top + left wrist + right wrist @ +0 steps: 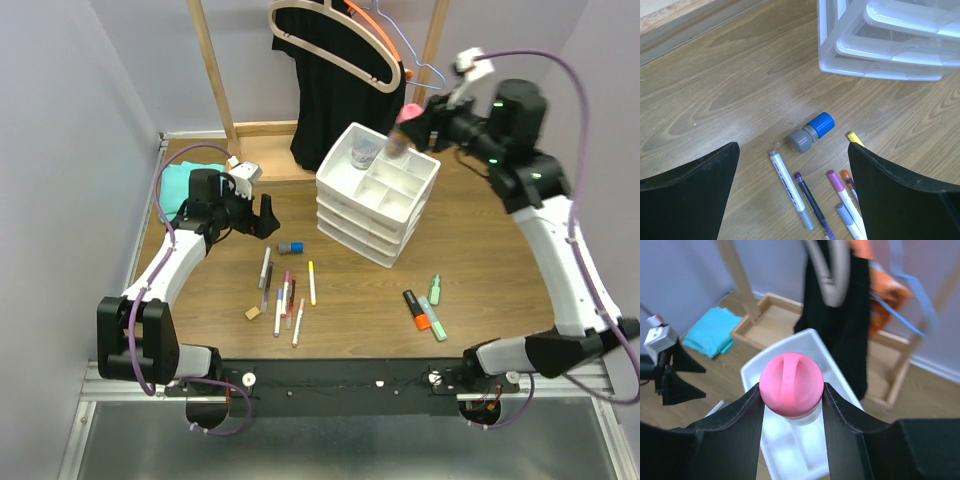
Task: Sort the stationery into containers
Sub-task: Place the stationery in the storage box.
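My right gripper point(408, 126) is shut on the pink-capped clear bottle point(403, 130), holding it upright just above the white three-drawer organiser point(358, 226). From the right wrist the pink cap point(791, 384) fills the gap between the fingers, with the divided tray point(754, 371) below. My left gripper point(262, 215) hangs open and empty over the small blue-capped tube point(812, 131), which lies on the table ahead of the fingers. Slim pens point(283, 296), a yellow pen point(312, 283) and a tan eraser cube point(253, 313) lie below it. An orange highlighter point(416, 310) and green highlighters point(433, 318) lie right of centre.
A wooden rack point(215, 75) with hangers and a black garment point(340, 100) stands behind the organiser. A teal folded cloth point(180, 186) lies at the far left. A greyish item point(365, 153) sits in the tray's far-left compartment.
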You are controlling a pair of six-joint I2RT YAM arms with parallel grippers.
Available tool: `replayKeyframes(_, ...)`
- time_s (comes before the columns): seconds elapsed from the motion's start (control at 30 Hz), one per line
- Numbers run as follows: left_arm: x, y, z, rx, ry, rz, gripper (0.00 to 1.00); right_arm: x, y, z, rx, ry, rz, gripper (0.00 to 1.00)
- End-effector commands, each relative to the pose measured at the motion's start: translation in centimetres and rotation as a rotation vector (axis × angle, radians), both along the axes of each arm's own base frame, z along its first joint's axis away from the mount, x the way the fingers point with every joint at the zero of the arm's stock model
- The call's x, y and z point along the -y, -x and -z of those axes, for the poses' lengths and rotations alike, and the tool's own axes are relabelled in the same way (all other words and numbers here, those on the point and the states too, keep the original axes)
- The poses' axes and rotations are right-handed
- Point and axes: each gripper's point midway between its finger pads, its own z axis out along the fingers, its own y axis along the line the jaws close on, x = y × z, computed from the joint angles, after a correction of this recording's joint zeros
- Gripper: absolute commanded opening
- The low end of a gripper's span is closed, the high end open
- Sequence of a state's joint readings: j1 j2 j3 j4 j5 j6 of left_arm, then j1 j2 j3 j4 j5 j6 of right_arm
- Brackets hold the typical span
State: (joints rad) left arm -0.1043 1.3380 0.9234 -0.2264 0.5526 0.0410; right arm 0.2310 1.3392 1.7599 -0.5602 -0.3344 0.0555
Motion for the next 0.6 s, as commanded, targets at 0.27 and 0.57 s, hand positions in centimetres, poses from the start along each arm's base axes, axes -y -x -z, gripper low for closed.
replayKeyframes(0.27,-0.6,0.1,-1.0,0.031,-0.003,-0.028,0.99,-13.0,-4.4,3.7,0.106,0.215,-0.112,0.01)
replayKeyframes(0.57,-0.7,0.1,-0.7,0.022,0.014,-0.032,0.99,-13.9,-6.0,6.2,0.057,0.243,-0.095,0.01)
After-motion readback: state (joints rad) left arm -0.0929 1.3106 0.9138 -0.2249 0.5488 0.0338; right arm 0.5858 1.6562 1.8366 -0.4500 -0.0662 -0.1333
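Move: Up and to the left of the raised right hand's small compartments, the storage box's long left compartment is where the held pink-capped bottle is headed: about 9 cm ahead, 15 cm left and some 20 cm below. In it, the clear cup stands roughly 13 cm ahead and 12 cm left; the small compartments lie around 6 cm ahead and 4 cm left, both some 20 cm down. From the left hand, the long compartment is about 10 cm ahead, 23 cm right and 7 cm higher. Swinging quickly left across the top of the storage box, the right arm carries the bottle about 13 cm towards the long compartment, sinking some 8 cm on the way, then easing about 5 cm forward as the leftward travel dies out. The wrist rolls its left side down roughly 15 degrees, while the fingers keep their grip below the pink cap. ##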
